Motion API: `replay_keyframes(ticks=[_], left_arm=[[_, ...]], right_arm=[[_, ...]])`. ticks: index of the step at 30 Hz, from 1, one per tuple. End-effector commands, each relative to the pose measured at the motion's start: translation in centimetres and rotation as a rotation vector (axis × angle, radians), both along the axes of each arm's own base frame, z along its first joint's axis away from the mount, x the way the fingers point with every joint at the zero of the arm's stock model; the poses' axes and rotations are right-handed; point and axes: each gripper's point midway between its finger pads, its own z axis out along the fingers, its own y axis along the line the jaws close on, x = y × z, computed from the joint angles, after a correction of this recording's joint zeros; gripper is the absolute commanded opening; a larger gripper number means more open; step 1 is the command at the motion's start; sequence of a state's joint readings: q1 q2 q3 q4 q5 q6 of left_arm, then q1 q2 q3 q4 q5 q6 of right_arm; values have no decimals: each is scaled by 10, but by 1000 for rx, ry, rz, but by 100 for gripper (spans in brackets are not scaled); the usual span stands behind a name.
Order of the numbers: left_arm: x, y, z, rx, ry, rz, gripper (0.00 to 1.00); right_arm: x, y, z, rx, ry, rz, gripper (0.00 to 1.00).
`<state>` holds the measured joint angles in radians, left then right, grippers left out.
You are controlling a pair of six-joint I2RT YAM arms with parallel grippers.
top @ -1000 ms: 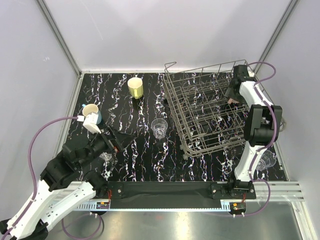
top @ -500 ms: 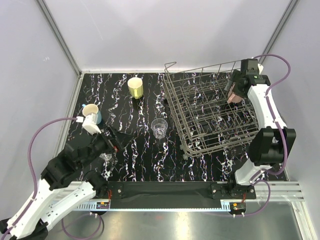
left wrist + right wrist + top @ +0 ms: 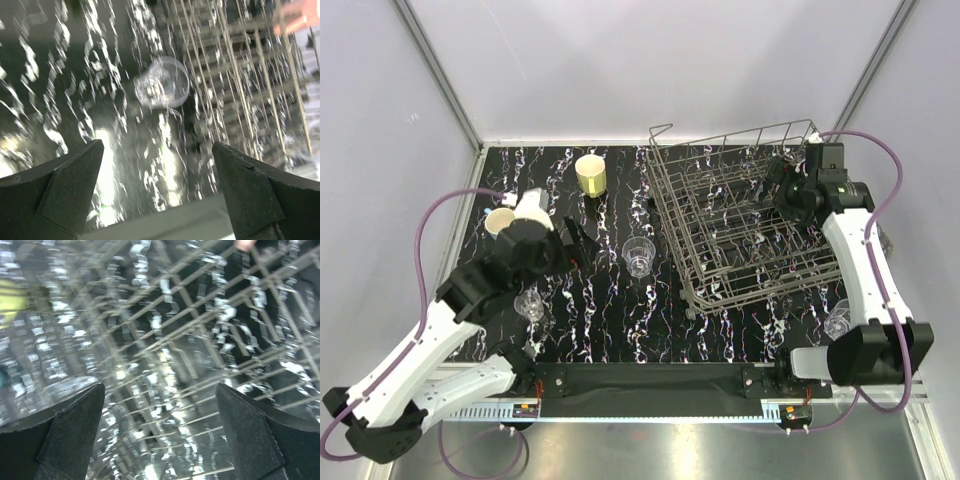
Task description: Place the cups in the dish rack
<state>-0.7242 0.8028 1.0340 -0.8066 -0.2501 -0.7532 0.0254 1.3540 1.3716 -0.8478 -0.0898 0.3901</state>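
The wire dish rack (image 3: 720,240) stands at the right. My right gripper (image 3: 772,185) hangs open and empty over its far right part; in its wrist view (image 3: 160,435) only rack wires (image 3: 200,335) lie between the fingers. A pink sliver (image 3: 245,244) shows at the top edge there, and a pink mug (image 3: 296,16) shows in the rack in the left wrist view. My left gripper (image 3: 575,240) is open and empty, pointing at a clear glass (image 3: 638,257), which stands ahead of the fingers (image 3: 162,89). A pale yellow cup (image 3: 590,175) stands at the back.
A second clear glass (image 3: 530,303) stands below the left arm. A third clear glass (image 3: 840,320) stands right of the rack's near corner. A light blue mug (image 3: 500,220) is partly hidden behind the left wrist. White walls close the back and sides.
My left arm has moved a little towards the back, and its gripper has turned. My right arm has moved over the rack; the pink mug no longer shows at its jaws.
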Motion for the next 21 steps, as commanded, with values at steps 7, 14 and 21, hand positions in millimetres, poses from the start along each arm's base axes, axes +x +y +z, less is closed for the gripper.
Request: replay_keyframes(ticks=[7,14,21], left_arm=[[113,24,60,251,-143,153,81],[214,44,52,305,-103,294,77],[296,46,1,397,-45,377,70]], right_arm=[[-17,31,56,118,-195,150,100],[-23,38,64,146,-223,185,100],[-27,48,72,190,-247,229,100]])
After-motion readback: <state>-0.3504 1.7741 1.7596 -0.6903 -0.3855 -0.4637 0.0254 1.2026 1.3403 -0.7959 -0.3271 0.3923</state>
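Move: Ahead of the empty left hand stands the yellow cup, roughly 36 cm out, 3 cm to its left and 21 cm lower. At about that same lower level, the blue cup is some 19 cm ahead and 22 cm left of this hand, the clear glass about 10 cm ahead and 10 cm right. From the right hand, over the rack, the yellow cup lies about 21 cm farther out, 43 cm left and 18 cm down. Reaching fast forward, some 26 cm and a little left, the left hand goes towards the yellow cup, first rising about 4 cm, then sinking to just below its starting height. Its left side rolls up about 20 degrees as it swings counter-clockwise by about as much, and the open fingers narrow partway without touching the cup. The empty right hand lifts about 5 cm above the rack, easing left and slightly back. ##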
